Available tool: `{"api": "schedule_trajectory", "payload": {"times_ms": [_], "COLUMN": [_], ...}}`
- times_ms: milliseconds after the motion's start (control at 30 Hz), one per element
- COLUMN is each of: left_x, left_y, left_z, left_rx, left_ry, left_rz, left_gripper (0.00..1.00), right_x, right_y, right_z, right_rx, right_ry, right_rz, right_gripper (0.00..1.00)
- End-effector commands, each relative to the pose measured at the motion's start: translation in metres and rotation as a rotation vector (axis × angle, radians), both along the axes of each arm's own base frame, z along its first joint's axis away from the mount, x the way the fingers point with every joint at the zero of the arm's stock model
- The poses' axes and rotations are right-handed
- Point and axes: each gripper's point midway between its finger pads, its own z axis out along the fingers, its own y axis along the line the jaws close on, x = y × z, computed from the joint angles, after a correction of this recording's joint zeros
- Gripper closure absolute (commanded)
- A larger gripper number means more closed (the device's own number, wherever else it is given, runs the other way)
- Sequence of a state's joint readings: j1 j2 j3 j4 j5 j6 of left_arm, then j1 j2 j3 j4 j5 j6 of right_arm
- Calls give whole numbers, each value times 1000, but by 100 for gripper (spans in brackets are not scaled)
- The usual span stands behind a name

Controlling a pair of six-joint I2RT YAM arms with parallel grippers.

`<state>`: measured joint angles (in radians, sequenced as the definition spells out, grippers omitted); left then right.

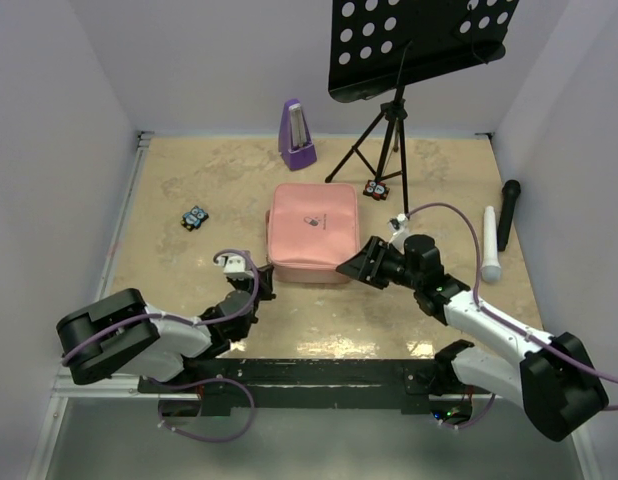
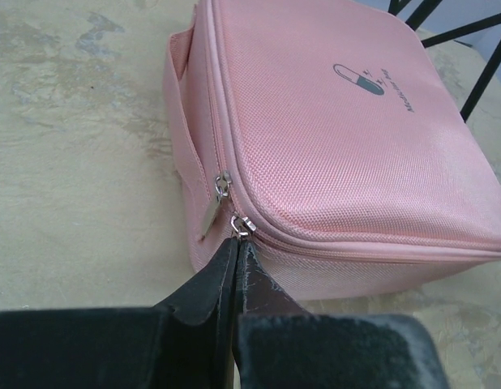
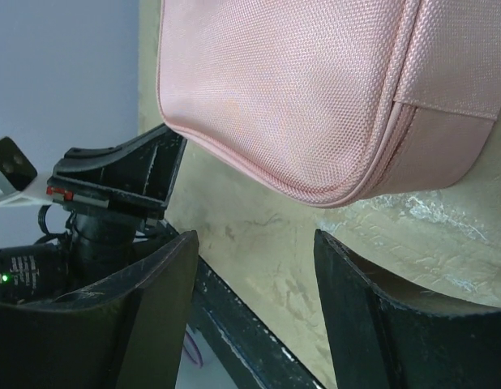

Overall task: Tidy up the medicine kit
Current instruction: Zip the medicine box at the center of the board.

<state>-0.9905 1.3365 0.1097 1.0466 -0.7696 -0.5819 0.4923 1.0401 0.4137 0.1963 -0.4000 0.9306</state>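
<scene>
The medicine kit (image 1: pixel 311 230), a pink square zip case with a pill logo on its lid, lies shut in the middle of the table. My left gripper (image 2: pixel 238 243) is at its near left corner (image 2: pixel 234 219). Its fingertips are pinched together right under a metal zip slider (image 2: pixel 241 224), whose pull runs in between them. A second slider with a hanging pull (image 2: pixel 216 198) sits just beside it. My right gripper (image 3: pixel 254 239) stands open at the kit's near right corner (image 3: pixel 331 186), with only bare table between its fingers. In the top view it is the right gripper (image 1: pixel 355 266) against the case's front edge.
A purple metronome (image 1: pixel 296 135) stands at the back. A black music stand (image 1: pixel 389 120) rises behind the kit on the right. A white cylinder (image 1: pixel 491 244) and a black microphone (image 1: pixel 508 213) lie at the right. Small owl figures lie at the left (image 1: pixel 195 217) and by the stand's feet (image 1: pixel 376 189).
</scene>
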Motion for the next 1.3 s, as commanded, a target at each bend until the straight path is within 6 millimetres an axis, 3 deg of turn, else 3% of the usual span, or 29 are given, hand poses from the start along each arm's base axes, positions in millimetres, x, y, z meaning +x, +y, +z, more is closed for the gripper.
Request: {"api": "schedule_trajectory", "payload": {"times_ms": [0, 633, 1000, 1100, 1267], "left_x": [-6, -43, -51, -52, -55], "left_y": [-21, -103, -112, -110, -108], "left_z": [8, 28, 23, 25, 24], "left_rx": [-37, -121, -117, -119, -108], "left_ry": [-9, -48, -45, -53, -59], "left_rz": [-70, -409, -468, -475, -485], "left_gripper": [100, 100, 100, 100, 100], "right_x": [15, 36, 56, 61, 65], "right_y": [2, -9, -14, -12, -9], "right_z": [15, -12, -32, -34, -39], "right_rx": [51, 60, 31, 24, 13], "right_ry": [-27, 63, 91, 93, 93], "right_rz": [-68, -246, -337, -342, -335], "right_gripper": [37, 38, 45, 57, 100]}}
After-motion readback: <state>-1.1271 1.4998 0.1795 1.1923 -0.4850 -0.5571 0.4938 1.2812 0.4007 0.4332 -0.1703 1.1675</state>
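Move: The left fingers already hold the zipper pull at the medicine box's front-left corner; the middle of the box's front rim is about 11 cm to their right, roughly level with them, and the box's middle 11 cm ahead and 11 cm right. From the open right hand, that rim middle lies some 3 cm ahead, 6 cm left and 4 cm below; the front-right corner is 2 cm ahead, 5 cm right, and the zipper pull 2 cm ahead, 17 cm left. Keep the left fingers shut on the zipper pull and draw it right about 10 cm and back some 5 cm, level, turning the hand clockwise about 25 degrees and easing off at the end. Meanwhile bring the open right gripper forward about 5 cm and down some 3 cm, turning it a little clockwise, then close it to pinch the box's front rim. ##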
